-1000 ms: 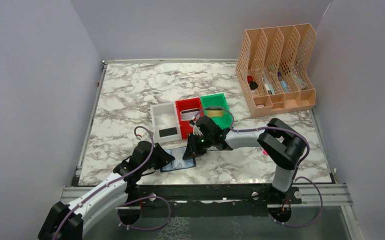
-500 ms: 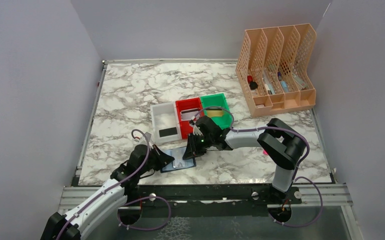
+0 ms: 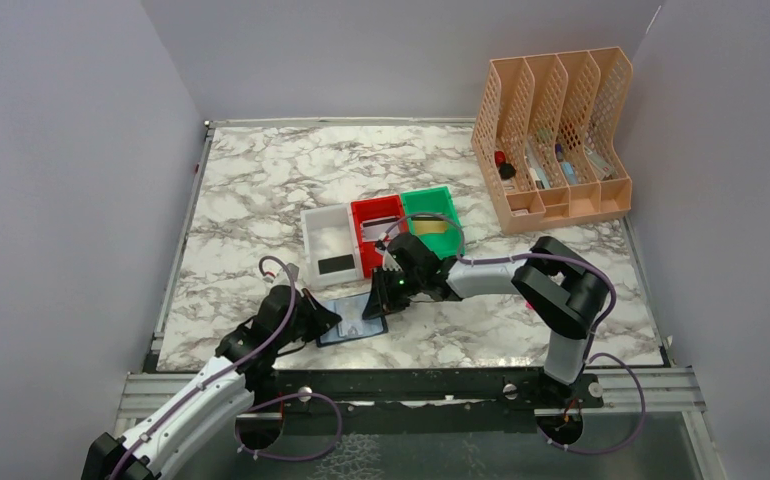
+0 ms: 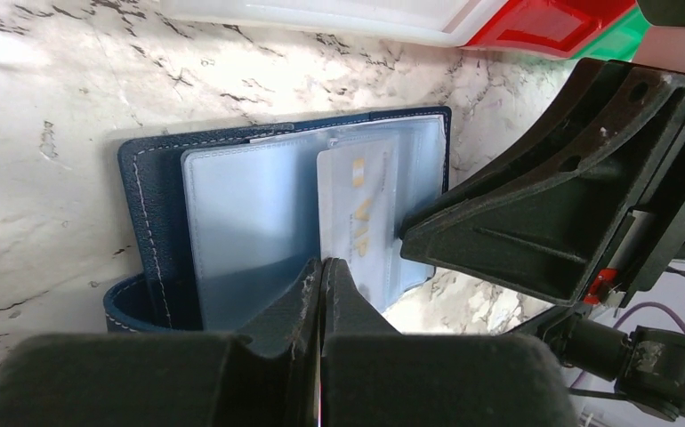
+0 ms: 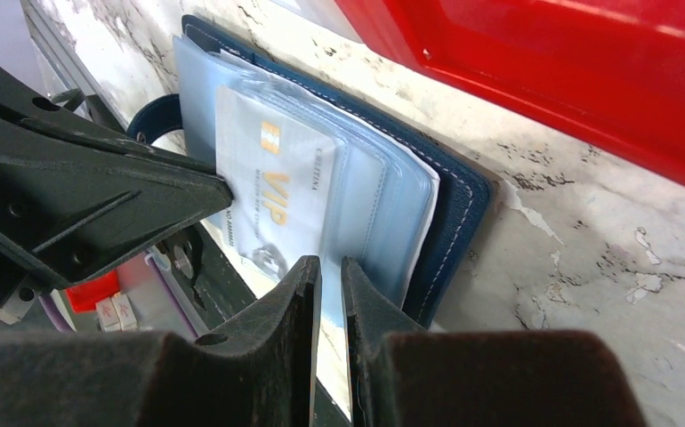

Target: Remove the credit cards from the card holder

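Note:
The navy card holder [image 3: 344, 334] lies open on the marble near the front edge, its clear sleeves up. A white credit card [image 4: 357, 205] marked VIP sticks out of a sleeve [image 5: 277, 205]. My left gripper [image 4: 323, 264] is shut, its tips pinched at the card's near edge [image 3: 335, 320]. From the other side, my right gripper [image 5: 330, 263] is closed on the edge of the clear sleeves [image 3: 374, 304]. Other credit cards lie in the bins: a black one [image 3: 336, 264], a silvery one [image 3: 379, 229] and a gold one [image 3: 431, 226].
White [image 3: 313, 238], red [image 3: 360, 252] and green [image 3: 452, 214] bins stand in a row just behind the card holder. A peach file rack [image 3: 556, 140] with small items stands at the back right. Grey walls close in the table on three sides.
My left gripper has closed at the card's edge and its arm has drawn slightly back to the left. The right gripper and the card holder shifted a little left with it.

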You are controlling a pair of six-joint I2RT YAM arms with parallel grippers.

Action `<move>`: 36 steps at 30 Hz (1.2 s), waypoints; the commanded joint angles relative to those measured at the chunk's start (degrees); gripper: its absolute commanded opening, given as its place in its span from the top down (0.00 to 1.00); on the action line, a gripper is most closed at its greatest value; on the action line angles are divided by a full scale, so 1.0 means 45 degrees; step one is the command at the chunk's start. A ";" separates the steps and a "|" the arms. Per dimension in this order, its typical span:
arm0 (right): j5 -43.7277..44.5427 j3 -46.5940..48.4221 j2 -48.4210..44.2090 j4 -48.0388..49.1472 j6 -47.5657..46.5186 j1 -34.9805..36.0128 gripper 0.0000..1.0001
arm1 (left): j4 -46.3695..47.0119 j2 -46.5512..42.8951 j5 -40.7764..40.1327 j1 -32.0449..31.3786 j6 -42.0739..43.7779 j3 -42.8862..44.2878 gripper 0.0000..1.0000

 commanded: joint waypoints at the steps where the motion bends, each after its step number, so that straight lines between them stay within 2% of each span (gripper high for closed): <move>1: 0.1644 -0.0283 0.0789 -0.1861 -0.0497 0.0016 0.79 | -0.0859 0.0133 -0.0936 0.0070 0.0593 0.0434 1.00; 10: 0.2065 -0.0089 0.0664 -0.2309 -0.0688 0.0013 0.79 | -0.0531 0.0040 -0.0672 0.0075 0.0647 0.0374 1.00; 15: 0.3083 -0.0211 0.0069 -0.2806 -0.0695 0.0010 0.80 | 0.1914 0.0607 0.1034 0.0071 0.0585 -0.0300 1.00; 22: 0.5020 -0.0659 -0.0445 -0.3812 -0.0749 -0.0033 0.80 | 0.5436 0.2457 0.2378 -0.0026 -0.0440 -0.1033 1.00; 28: 0.6422 -0.1041 -0.1725 -0.4644 -0.0790 -0.0226 0.79 | 0.6511 0.3849 0.1853 -0.0658 -0.0554 -0.0818 1.00; 31: 0.5983 -0.1026 -0.2274 -0.4573 -0.1096 -0.0239 0.78 | 0.7157 0.4412 0.1392 -0.1076 -0.0792 -0.0771 1.00; 36: 0.3606 -0.0946 -0.2849 -0.3369 -0.1498 -0.0220 0.77 | 0.7001 0.4629 0.0717 -0.1199 -0.0651 -0.0663 1.00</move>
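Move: The credit card that the left fingers already pinch by its edge has its middle some 2 cm to their right, 1 cm ahead and about 1 cm below, over the open card holder, whose middle is also about 2 cm right, level ahead-wise and 2 cm below. The white tray stands about 15 cm ahead, 1 cm left, the red tray 17 cm ahead, 8 cm right. From the right hand, the card is about 3 cm left, 1 cm ahead and 1 cm below. The card stays pinched in the shut left fingers while the holder is drawn to the right: the right hand, still on the pages at its right end, goes about 6.5 cm right and some 2.5 cm forward, turning clockwise and dipping its fingers. After a brief hold and slight tug left, the left hand follows about 5 cm right, turning slightly clockwise, so the hands part a little. ##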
